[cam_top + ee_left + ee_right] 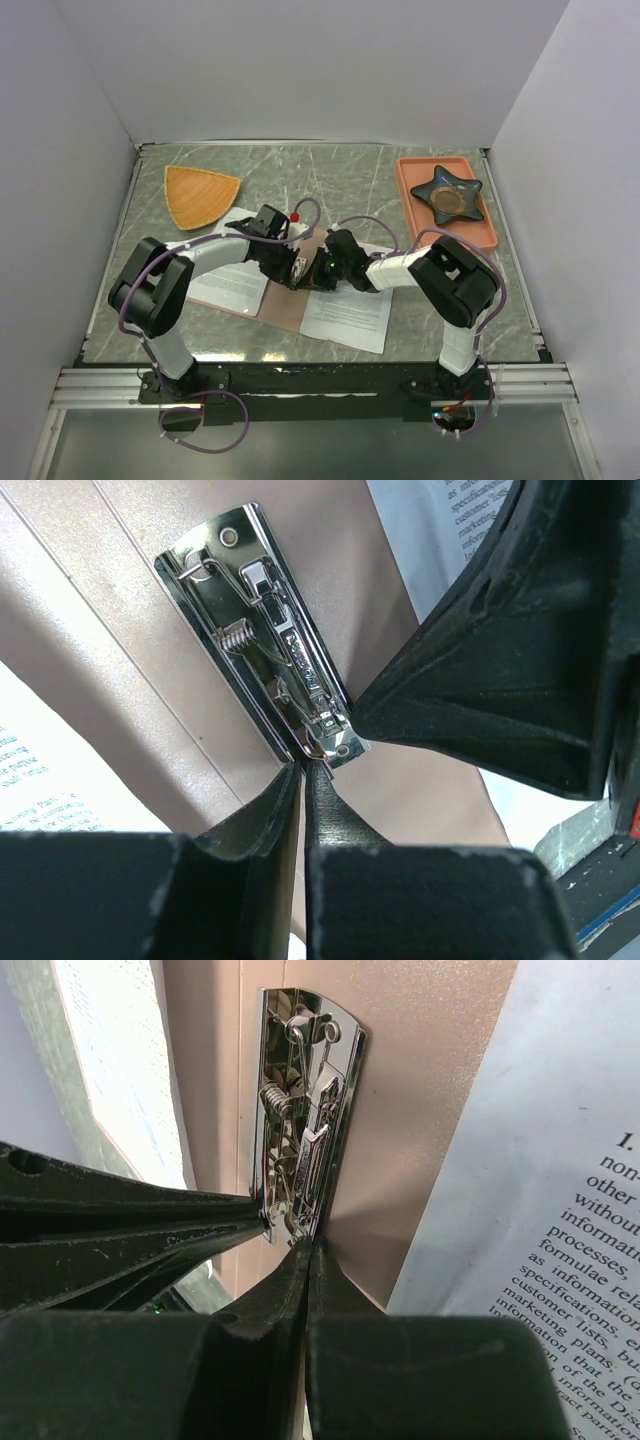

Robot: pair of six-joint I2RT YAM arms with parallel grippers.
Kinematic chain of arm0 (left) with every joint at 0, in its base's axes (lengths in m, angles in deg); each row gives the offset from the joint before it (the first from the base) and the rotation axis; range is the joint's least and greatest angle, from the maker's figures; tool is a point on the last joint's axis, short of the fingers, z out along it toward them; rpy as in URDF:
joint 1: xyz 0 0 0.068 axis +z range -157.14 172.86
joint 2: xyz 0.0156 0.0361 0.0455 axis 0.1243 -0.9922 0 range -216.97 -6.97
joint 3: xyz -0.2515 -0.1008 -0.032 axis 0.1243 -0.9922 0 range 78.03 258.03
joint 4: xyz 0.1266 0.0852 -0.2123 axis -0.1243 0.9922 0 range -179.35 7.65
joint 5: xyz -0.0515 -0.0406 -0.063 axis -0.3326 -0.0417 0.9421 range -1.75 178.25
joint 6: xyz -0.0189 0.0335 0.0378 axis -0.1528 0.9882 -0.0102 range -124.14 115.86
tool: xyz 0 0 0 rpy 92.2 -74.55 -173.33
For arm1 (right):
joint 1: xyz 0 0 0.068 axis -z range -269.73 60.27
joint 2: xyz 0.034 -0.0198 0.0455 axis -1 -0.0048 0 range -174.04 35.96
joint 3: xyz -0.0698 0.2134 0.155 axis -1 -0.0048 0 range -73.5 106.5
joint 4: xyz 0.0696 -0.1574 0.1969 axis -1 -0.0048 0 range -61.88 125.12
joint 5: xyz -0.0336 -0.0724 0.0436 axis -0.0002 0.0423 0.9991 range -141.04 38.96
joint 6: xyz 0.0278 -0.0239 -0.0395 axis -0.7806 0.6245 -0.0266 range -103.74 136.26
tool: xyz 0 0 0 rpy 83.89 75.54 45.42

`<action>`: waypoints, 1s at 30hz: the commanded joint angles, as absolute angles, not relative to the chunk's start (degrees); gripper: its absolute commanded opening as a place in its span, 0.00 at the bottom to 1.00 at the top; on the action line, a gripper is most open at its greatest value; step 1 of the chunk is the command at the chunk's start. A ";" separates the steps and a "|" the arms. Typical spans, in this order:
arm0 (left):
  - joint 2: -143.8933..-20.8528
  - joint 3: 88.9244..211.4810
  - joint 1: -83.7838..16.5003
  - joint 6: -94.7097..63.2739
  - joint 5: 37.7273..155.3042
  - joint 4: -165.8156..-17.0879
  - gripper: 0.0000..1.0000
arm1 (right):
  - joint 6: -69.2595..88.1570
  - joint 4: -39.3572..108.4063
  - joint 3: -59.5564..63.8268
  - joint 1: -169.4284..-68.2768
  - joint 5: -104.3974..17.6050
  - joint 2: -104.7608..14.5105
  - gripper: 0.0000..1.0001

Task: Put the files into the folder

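Note:
The pinkish-brown folder (283, 303) lies open and flat at mid-table, with a shiny metal clip (270, 650) fixed along its crease. One printed file (232, 283) lies on its left half and another file (348, 315) on its right. Both grippers meet over the clip. My left gripper (303, 768) is pinched on the clip's near end, with only a thin slit between its fingers. My right gripper (315, 1245) is shut and empty, and its tips touch the same end of the clip (300, 1130). The arms hide the folder's middle in the top view.
An orange fan-shaped plate (200, 195) sits at the back left of the marble table (330, 180). A salmon tray (405, 190) at the back right holds a dark star-shaped dish (447, 195). White walls close in three sides.

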State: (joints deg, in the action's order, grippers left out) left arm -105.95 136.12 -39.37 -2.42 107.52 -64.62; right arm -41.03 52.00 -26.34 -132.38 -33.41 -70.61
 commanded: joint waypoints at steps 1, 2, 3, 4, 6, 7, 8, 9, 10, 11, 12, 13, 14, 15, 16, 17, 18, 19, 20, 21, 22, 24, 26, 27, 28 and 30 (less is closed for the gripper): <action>-112.26 135.77 -42.91 -3.52 105.13 -66.14 0.10 | -39.11 38.02 -28.94 -134.99 -39.96 -77.95 0.00; -113.13 136.04 -43.09 -3.61 105.13 -65.88 0.09 | -39.28 37.93 -28.94 -135.08 -39.88 -78.12 0.00; -113.40 136.39 -43.52 -3.70 105.30 -65.88 0.08 | -39.37 37.93 -29.03 -135.08 -39.88 -78.47 0.00; -113.66 136.65 -43.79 -3.70 106.87 -65.79 0.08 | -39.55 38.02 -28.94 -135.16 -39.88 -78.56 0.00; -114.28 137.79 -44.58 -3.79 108.99 -65.10 0.08 | -39.81 37.76 -28.76 -135.34 -40.05 -79.18 0.00; -114.37 138.23 -44.76 -3.79 110.21 -65.00 0.08 | -40.07 37.93 -28.76 -135.34 -40.05 -79.36 0.00; -114.02 138.59 -45.02 -3.70 112.14 -65.00 0.08 | -40.16 38.02 -28.85 -135.34 -39.96 -79.53 0.00; -113.84 139.63 -45.37 -3.79 113.38 -64.48 0.08 | -40.25 38.11 -28.85 -135.34 -39.96 -79.79 0.00; -113.58 140.25 -45.46 -3.79 114.26 -64.04 0.08 | -40.51 38.02 -28.94 -135.34 -40.05 -79.80 0.00; -113.14 140.87 -45.46 -3.79 116.62 -63.69 0.08 | -40.69 37.93 -29.03 -135.34 -40.05 -79.88 0.00; -112.88 141.75 -45.46 -3.70 117.60 -63.16 0.08 | -40.86 37.93 -29.11 -135.34 -40.05 -80.15 0.00; -112.61 141.93 -45.46 -3.70 118.31 -63.33 0.08 | -41.13 37.85 -29.11 -135.25 -40.22 -80.15 0.00; -112.26 142.10 -45.46 -3.70 119.01 -63.59 0.08 | -41.22 37.93 -29.11 -135.34 -40.23 -80.32 0.00; -112.17 142.19 -45.46 -3.70 119.45 -63.77 0.08 | -41.30 37.93 -29.11 -135.34 -40.23 -80.58 0.00; -112.17 142.28 -45.46 -3.79 120.33 -64.12 0.07 | -41.65 37.85 -29.11 -135.34 -40.23 -80.59 0.00; -112.08 142.11 -45.46 -3.79 120.77 -64.47 0.07 | -41.92 38.02 -29.20 -135.34 -40.05 -80.76 0.00; -111.74 141.67 -45.46 -5.96 122.60 -64.91 0.07 | -41.92 38.11 -29.29 -135.34 -40.05 -80.85 0.00; -111.30 141.41 -45.38 -6.24 123.58 -65.70 0.07 | -42.09 38.28 -29.46 -135.34 -39.96 -80.85 0.00; -110.16 141.23 -45.46 -6.51 124.11 -66.05 0.07 | -42.10 38.37 -29.55 -135.34 -39.88 -80.85 0.00; -109.54 141.14 -45.29 -6.95 124.64 -66.32 0.07 | -42.27 38.37 -29.73 -135.34 -39.88 -80.85 0.00; -108.06 141.31 -44.94 -6.95 124.99 -66.15 0.07 | -42.45 38.28 -29.82 -135.34 -39.88 -80.94 0.00; -106.73 143.24 -43.37 -6.86 127.96 -64.92 0.08 | -42.45 38.37 -30.17 -135.25 -39.87 -80.68 0.00; -104.53 146.83 -41.69 -6.86 130.87 -62.21 0.08 | -42.54 38.37 -30.34 -135.25 -40.05 -80.68 0.00; -103.92 148.42 -40.03 -6.86 132.19 -61.23 0.08 | -42.62 38.28 -30.52 -135.25 -40.14 -80.68 0.00; -102.78 150.26 -39.23 -6.69 134.20 -59.74 0.08 | -42.71 38.28 -30.61 -135.25 -40.23 -80.76 0.00; -101.81 155.80 -37.03 -6.07 134.75 -55.87 0.09 | -42.80 38.46 -30.87 -135.08 -40.31 -80.41 0.00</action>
State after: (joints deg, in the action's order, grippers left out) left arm -106.69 145.89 -38.06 -3.38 116.37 -54.91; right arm -45.52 52.62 -26.39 -132.47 -33.02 -72.47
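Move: The metal clip on the folder's spine is right at both hands: its middle lies some 4 cm ahead of my left fingertips and 1 cm to their right, and about 4 cm ahead of my right fingertips and 1 cm to their left, roughly 1 cm lower for both. From my left hand, the left papers centre about 15 cm left and 7 cm ahead; from my right hand, the right papers centre some 12 cm right and 2 cm back. I keep my shut right fingertips against the clip's near end and bear down there, sinking about 1 cm and then holding. My left fingertips, already at that same end, narrow slightly and creep a little to the right, then come free, whipping up about 4 cm and 1 cm more to the right as the wrist tips back. ##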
